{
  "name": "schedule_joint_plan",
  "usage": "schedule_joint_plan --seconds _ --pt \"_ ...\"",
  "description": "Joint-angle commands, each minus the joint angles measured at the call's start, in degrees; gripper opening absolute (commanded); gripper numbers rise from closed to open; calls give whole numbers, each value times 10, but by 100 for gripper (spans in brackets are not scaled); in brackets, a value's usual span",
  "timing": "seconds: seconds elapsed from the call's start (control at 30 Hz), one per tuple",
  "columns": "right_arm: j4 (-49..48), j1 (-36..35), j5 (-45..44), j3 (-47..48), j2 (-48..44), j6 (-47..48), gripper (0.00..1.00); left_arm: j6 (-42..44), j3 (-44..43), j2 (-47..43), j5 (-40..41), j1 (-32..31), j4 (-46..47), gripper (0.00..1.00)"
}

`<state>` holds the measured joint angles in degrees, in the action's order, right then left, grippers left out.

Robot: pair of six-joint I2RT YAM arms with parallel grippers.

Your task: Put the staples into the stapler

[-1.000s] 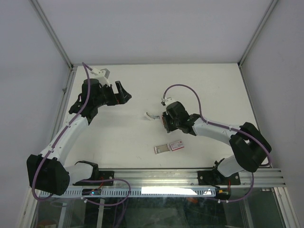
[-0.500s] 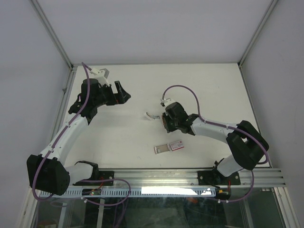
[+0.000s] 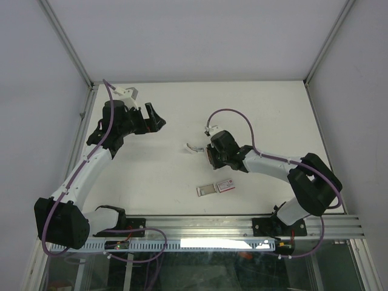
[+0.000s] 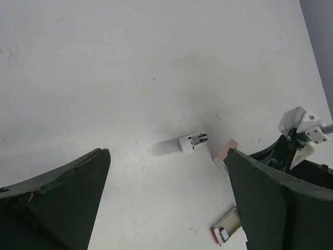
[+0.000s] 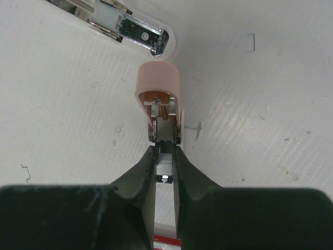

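The stapler lies open at mid-table, its white base stretched away and its pink lid raised over the metal magazine. My right gripper is shut on a short silvery strip of staples, held end-on against the magazine's mouth. In the top view the right gripper sits just right of the stapler. My left gripper hovers open at the back left, nothing between its fingers. It looks down on the stapler.
The red-pink staple box with its tray slid out lies near the front rail, and its red edge shows under my right fingers. Stray single staples lie on the white table. The box also shows by the left gripper's right finger.
The right gripper has stayed on the staples at the stapler, barely moving. The left gripper has drifted slightly to the left.
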<state>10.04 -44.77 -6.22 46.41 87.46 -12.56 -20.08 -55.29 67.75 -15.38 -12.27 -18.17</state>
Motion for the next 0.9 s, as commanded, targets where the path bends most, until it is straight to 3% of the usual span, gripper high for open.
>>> schedule_joint_plan --seconds 0.0,0.5,0.87 --pt "-28 -3 -8 25 5 -7 16 11 1 -13 -7 6 15 99" --pt "-25 -3 -14 22 8 -5 18 12 2 -13 -9 8 15 99" --pt "-11 -3 -13 31 -13 -12 40 12 3 -14 -11 8 15 99"
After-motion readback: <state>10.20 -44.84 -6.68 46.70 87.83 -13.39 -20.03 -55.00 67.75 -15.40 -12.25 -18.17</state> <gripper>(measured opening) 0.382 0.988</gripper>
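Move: The right fingers are around the staples, which lie at its hand point in the pink stapler's open magazine; the pink handle is about 4 cm ahead and 1 cm left. From this hand, the white stapler lies some 6 cm ahead and 5 cm left, the red-and-white box 7 cm back and 5 cm right, and the small tray 8 cm back and 1 cm left. From the left hand, the staples lie roughly 8 cm back, 16 cm right and 17 cm below. Holding still over the magazine, the right hand opens its fingers by about a fifth, letting go of the staples. ##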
